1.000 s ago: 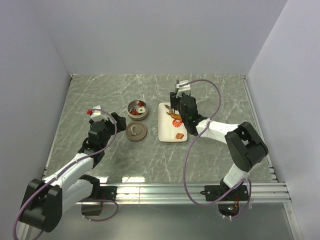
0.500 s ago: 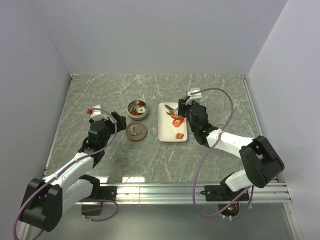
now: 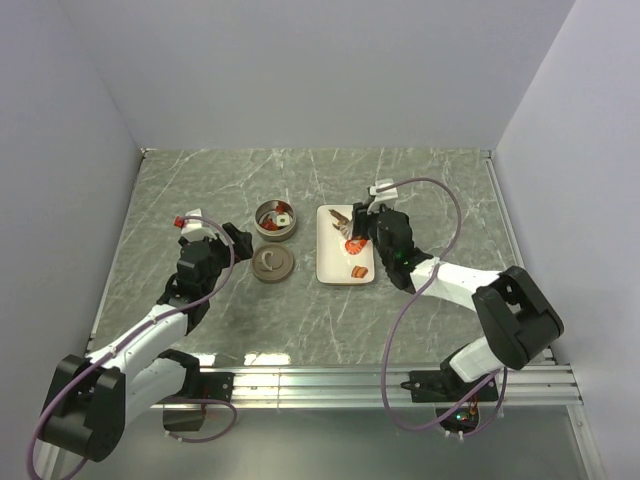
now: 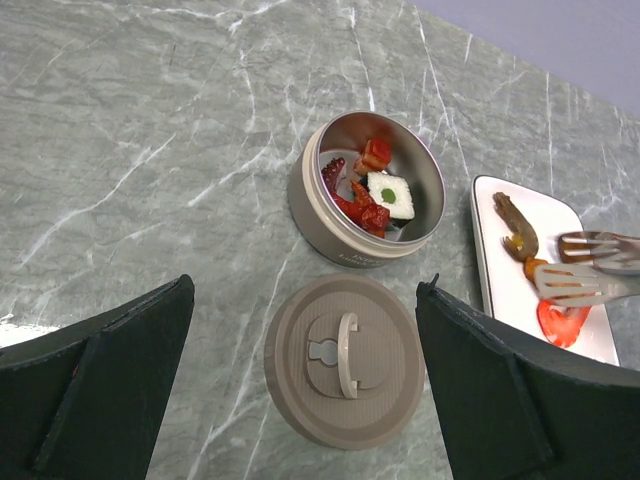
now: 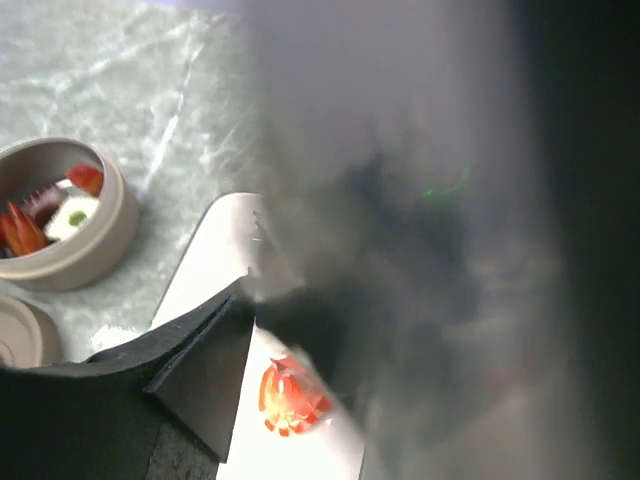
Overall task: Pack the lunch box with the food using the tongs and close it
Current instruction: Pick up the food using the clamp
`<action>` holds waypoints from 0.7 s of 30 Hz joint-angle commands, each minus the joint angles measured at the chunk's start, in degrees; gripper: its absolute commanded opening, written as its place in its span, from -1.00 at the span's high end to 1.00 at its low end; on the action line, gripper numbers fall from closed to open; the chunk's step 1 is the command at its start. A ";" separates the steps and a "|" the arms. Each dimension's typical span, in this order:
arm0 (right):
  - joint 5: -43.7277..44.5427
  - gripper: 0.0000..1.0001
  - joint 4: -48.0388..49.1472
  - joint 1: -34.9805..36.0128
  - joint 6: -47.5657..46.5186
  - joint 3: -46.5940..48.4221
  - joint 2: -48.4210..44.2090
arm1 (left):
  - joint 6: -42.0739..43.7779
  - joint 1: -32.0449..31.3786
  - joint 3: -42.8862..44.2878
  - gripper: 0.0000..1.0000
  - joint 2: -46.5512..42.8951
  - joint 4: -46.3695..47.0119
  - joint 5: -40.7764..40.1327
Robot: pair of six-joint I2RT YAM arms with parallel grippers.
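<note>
The lunch box is a round tin standing open with red pieces and a white cube of food inside. Its brown lid lies flat just in front of it, handle up. My left gripper hangs open just left of the lid and holds nothing. My right gripper holds the tongs. The forked tips of the tongs hover over the far half of the white plate, beside a brown piece and a red piece. The right wrist view is mostly blurred.
An orange piece lies near the plate's front end. White walls close off the marble table at the back and both sides, and a metal rail runs along its near edge. A purple cable loops above the right arm.
The right arm has swung its wrist to the right and lower, and the tongs stay over the plate's far half. The left arm has not moved.
</note>
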 commanded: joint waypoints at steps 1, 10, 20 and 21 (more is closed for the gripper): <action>-1.20 -0.16 0.28 -0.39 -0.37 2.20 0.96 | 0.81 0.09 2.33 -0.99 0.66 2.72 0.92; 2.84 0.07 -4.90 -0.47 -0.55 5.26 3.51 | 0.90 0.09 2.69 -0.99 1.54 2.90 0.65; 3.99 0.51 -9.40 -0.30 0.07 7.20 0.61 | 0.99 0.09 2.86 -0.99 1.89 3.08 0.74; 3.64 0.53 -9.83 -0.04 -0.28 8.16 0.00 | 0.90 0.09 2.86 -0.99 1.89 3.08 0.65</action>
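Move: The right hand still holds the clamp, with its tips over the tray. The orange food piece lies about 4 cm ahead of that hand, 4 cm to its left and some 14 cm below. The fanned tomato is about 3 cm to the hand's left and barely 1 cm ahead. The brown food piece is about 9 cm ahead and 7 cm left. From the left hand, the orange piece lies some 10 cm ahead and 30 cm to the right. The clamp's tips close on the orange food piece on the tray as the right fingers, still gripping the clamp, squeeze to a little over half their starting gap. Before that the right hand sinks about 1.5 cm; it then eases about 1 cm forward during the squeeze, with only a few degrees of tilt, and stays low. ##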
